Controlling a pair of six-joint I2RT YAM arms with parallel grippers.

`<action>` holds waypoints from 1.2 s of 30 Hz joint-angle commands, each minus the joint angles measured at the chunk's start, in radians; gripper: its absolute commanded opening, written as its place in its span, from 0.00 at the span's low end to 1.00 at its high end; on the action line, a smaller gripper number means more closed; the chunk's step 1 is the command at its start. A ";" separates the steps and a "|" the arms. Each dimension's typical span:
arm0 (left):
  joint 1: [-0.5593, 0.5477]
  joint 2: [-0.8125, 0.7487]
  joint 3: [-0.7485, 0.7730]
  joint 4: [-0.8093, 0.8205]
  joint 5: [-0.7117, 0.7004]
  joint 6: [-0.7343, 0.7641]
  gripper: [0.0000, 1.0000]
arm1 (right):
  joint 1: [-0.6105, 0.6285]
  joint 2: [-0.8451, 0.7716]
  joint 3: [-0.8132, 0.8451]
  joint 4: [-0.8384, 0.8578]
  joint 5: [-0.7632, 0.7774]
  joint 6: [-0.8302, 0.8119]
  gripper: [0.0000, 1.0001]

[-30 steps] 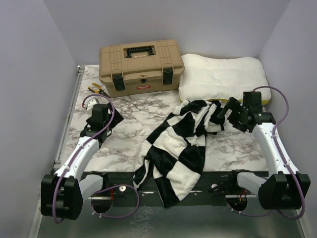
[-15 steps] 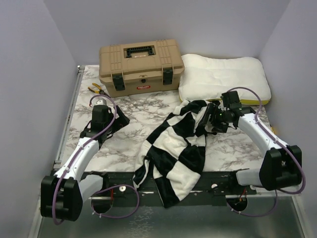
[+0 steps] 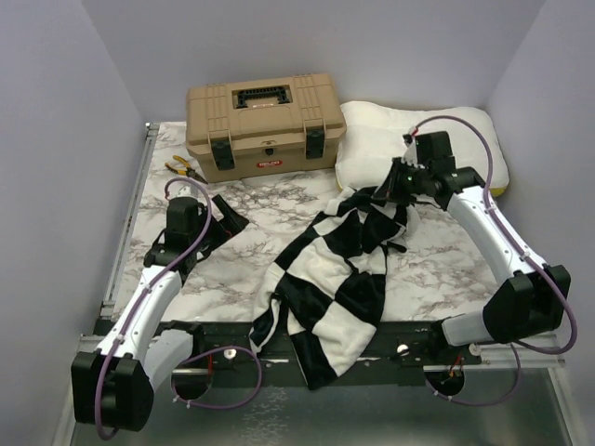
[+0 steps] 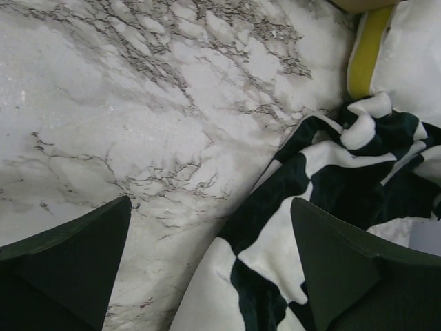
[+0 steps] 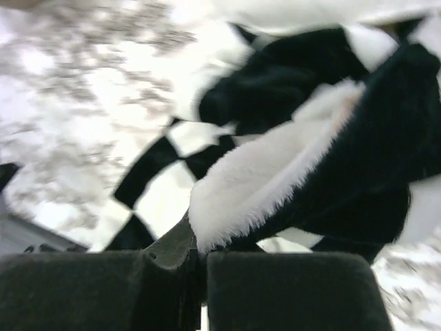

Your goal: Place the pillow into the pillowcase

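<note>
The black and cream checkered pillowcase (image 3: pixel 339 274) lies crumpled from the table's middle down over the front edge. Its upper end is pinched in my right gripper (image 3: pixel 396 186), which is shut on a fleecy fold (image 5: pixel 275 172) and raised just in front of the pillow. The white pillow (image 3: pixel 376 139) with its yellow edge strip (image 4: pixel 365 48) lies at the back right beside the toolbox. My left gripper (image 3: pixel 223 218) hovers open over the marble, left of the pillowcase (image 4: pixel 310 186), with nothing between its fingers (image 4: pixel 344 276). In the right wrist view the right gripper (image 5: pixel 203 258) has fabric squeezed between its jaws.
A tan toolbox (image 3: pixel 265 116) stands at the back, left of the pillow. Yellow-handled pliers (image 3: pixel 181 165) lie next to its left front corner. The marble tabletop (image 3: pixel 232 269) ends in a metal rail on the left, and purple walls close in on three sides.
My right gripper swung in from the right to the pillowcase's upper end, shut on the fabric and lifted it toward the pillow. The left arm shifted slightly and stayed open.
</note>
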 commanded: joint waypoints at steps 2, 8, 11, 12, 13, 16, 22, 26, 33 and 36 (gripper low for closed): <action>0.004 -0.030 0.085 -0.015 0.118 -0.071 0.99 | 0.076 0.029 0.192 0.029 -0.306 -0.026 0.00; 0.003 -0.074 0.192 -0.029 0.061 -0.083 0.99 | 0.356 0.145 0.500 0.100 -0.590 -0.038 0.00; 0.004 -0.123 0.265 -0.093 -0.112 -0.080 0.98 | 0.515 0.259 0.661 -0.015 -0.669 -0.109 0.16; 0.005 -0.133 0.284 -0.120 -0.174 -0.078 0.99 | 0.546 0.274 0.678 -0.037 -0.681 -0.123 0.35; 0.005 -0.137 0.298 -0.145 -0.230 -0.076 0.99 | 0.559 0.271 0.663 -0.028 -0.678 -0.108 0.49; 0.004 -0.137 0.316 -0.197 -0.285 -0.046 0.98 | 0.559 0.182 0.509 0.100 -0.554 -0.029 0.85; 0.005 -0.088 0.270 -0.249 -0.174 -0.025 0.98 | 0.505 0.107 0.428 0.006 -0.243 -0.028 1.00; 0.005 -0.034 0.213 -0.236 -0.040 -0.005 0.99 | 0.379 0.092 0.334 -0.086 -0.162 0.019 1.00; -0.076 0.150 0.142 -0.146 0.155 0.029 0.99 | 0.114 0.039 -0.061 -0.110 -0.181 0.087 1.00; -0.194 0.252 0.172 -0.109 0.138 0.056 0.99 | 0.076 0.027 -0.230 -0.082 -0.207 0.099 1.00</action>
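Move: The pillowcase's gathered edge is already pinched in the right hand; the bare table it is thrown towards lies about 32 cm to that hand's left, 12 back and 12 below. The still-lying cloth's middle is some 17 cm left and 18 back, the pillow about 14 ahead and 10 right, the toolbox roughly 18 ahead and 32 left. From the empty left hand, that bare spot is about 8 cm right, 6 back and 9 below. The pillowcase's pinched edge is flung up and left, then back, by the right hand, some 26 cm left and 19 up, the hand turning about 60 degrees counter-clockwise; the fingers open wide near the end of the swing, and the hand returns right, down and forward to the cloth's right side. The left hand, still open, bobs up about 15 cm and sinks back over the cloth. ##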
